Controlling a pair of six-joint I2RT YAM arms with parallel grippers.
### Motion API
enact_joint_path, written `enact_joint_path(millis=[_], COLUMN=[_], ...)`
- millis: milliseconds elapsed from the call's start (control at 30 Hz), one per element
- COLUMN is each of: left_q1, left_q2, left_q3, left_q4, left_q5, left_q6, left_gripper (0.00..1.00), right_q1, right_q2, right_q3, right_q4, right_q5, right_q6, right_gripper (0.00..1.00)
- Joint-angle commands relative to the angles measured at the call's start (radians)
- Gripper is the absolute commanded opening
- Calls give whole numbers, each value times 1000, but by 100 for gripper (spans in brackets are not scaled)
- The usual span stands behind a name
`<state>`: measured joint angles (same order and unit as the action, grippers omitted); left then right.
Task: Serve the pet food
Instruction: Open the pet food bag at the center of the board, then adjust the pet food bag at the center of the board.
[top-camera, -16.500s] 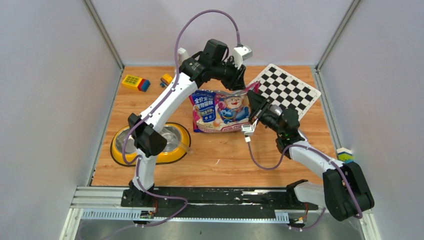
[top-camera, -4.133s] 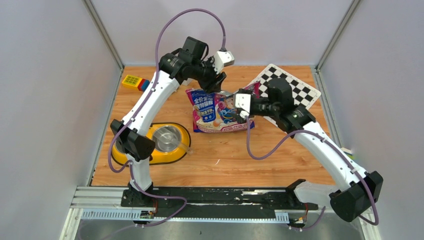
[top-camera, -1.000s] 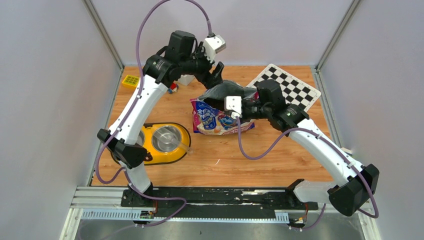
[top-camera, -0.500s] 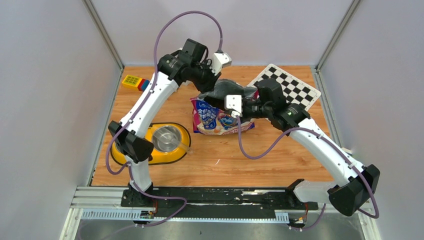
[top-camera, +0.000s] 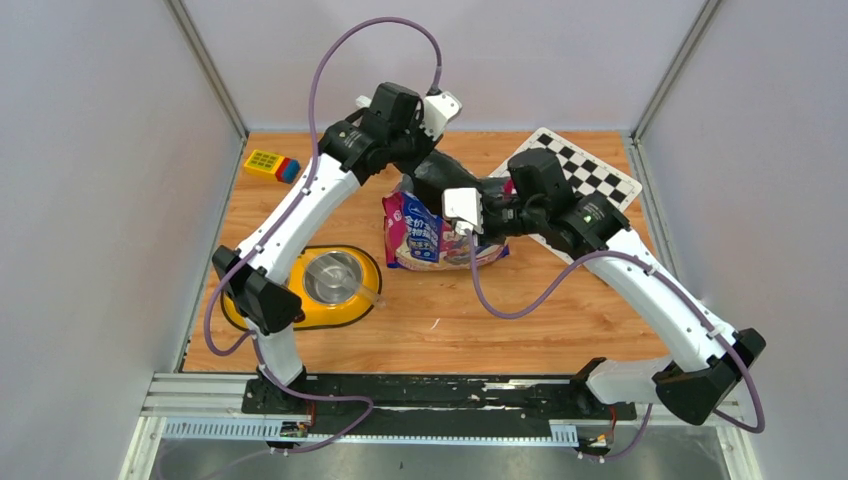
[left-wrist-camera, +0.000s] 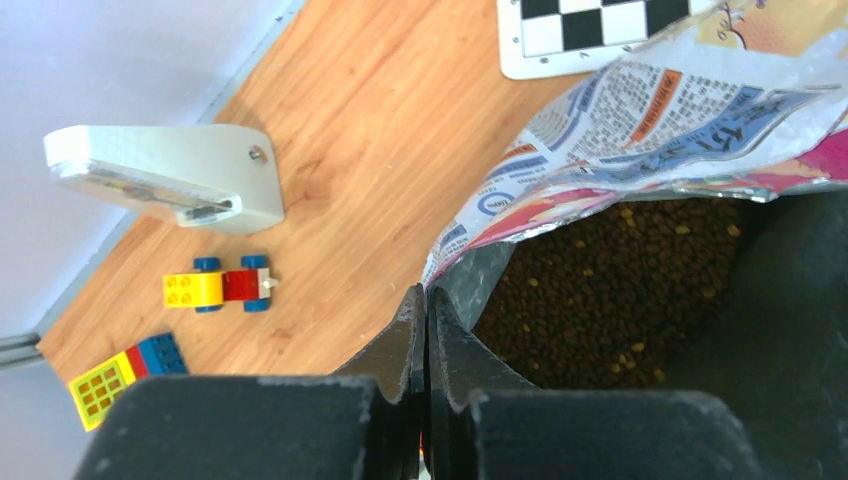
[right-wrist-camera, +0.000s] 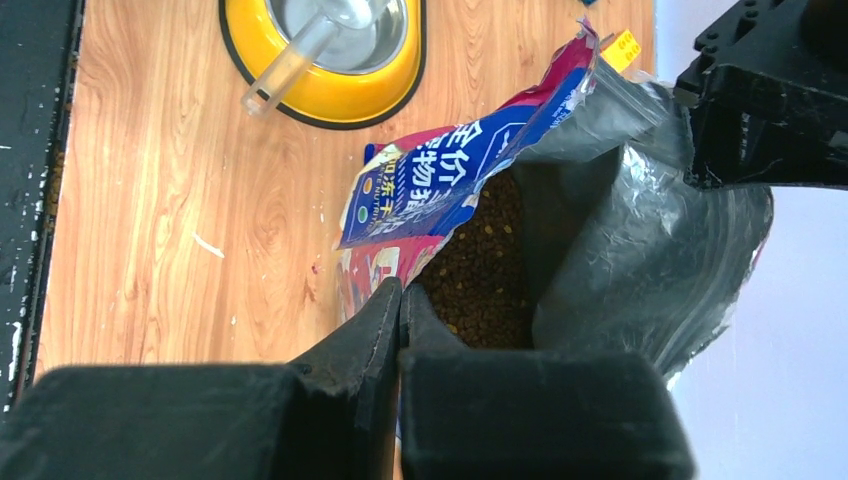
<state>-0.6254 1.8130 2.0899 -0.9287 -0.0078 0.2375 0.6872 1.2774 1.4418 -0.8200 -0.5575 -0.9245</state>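
The glossy cat-food bag (top-camera: 425, 238) stands tilted at the table's middle with its mouth spread wide. Dark brown pet food (left-wrist-camera: 610, 280) fills the inside, and the right wrist view looks down on the same pet food (right-wrist-camera: 480, 265). My left gripper (left-wrist-camera: 427, 292) is shut on the bag's rim, at the side nearest the toy car. My right gripper (right-wrist-camera: 400, 290) is shut on the printed front rim. The two arms meet above the bag and hide most of its top in the overhead view.
The yellow double-bowl feeder (top-camera: 320, 285) lies left of the bag, with a clear scoop (right-wrist-camera: 300, 55) resting in one bowl. A checkerboard (top-camera: 585, 170) lies back right. A toy car (left-wrist-camera: 220, 285), a white block (left-wrist-camera: 170, 175) and coloured bricks (top-camera: 272, 163) sit back left.
My left gripper came to the bag's rim and shut on it. The bag's mouth now gapes wider, and the bag has stayed in about the same place. The right gripper shut too.
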Motion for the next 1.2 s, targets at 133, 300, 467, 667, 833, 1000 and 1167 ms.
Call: enact_joint_path(millis=[133,300,467,667,833,1000,1167], left_q1=[10,9,9,3,-29,-70,-85], left_q2=[-70,-47,-29,62,137,176,219], left_q3=[-1,46,155,284,348,353,367], left_q4=[222,163,102,58,-3,-16,-34], left_q5=[-245,-150,97,265,359,365,350], left_q6=[-42,-14,1,20,60,116,150], left_gripper=[0,36,91,99,97,97,93], right_q1=[23,29,29,15,-26,-108,-172], right_q2=[-25,-29,-14,59,103,111,125], right_q3=[117,91,171,348,343,313,284], right_q4=[5,20,-41,-218,-263,-267,-269], right_q5=[-9,21,101,191,233,182,112], right_q6=[47,5,-162,-413,-499,-546,-566], right_gripper=[0,51,74,81,81,81,81])
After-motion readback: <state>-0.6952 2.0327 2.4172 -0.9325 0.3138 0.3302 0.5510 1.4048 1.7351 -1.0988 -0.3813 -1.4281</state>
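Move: The left hand pinches the bag's rear rim; its next grip, that rim's right-hand stretch, lies about 11 cm right and 4 back, level in height. The right hand pinches the front rim, with the mouth's right corner some 10 cm right, 7 ahead and level. From the right hand, the checkerboard is roughly 22 cm ahead, 28 right, and the yellow bowl stand 4 back, 27 left, both about 28 below. Both hands release the rim, arc up 10 cm and down rightwards, the right also 7 cm forward. ##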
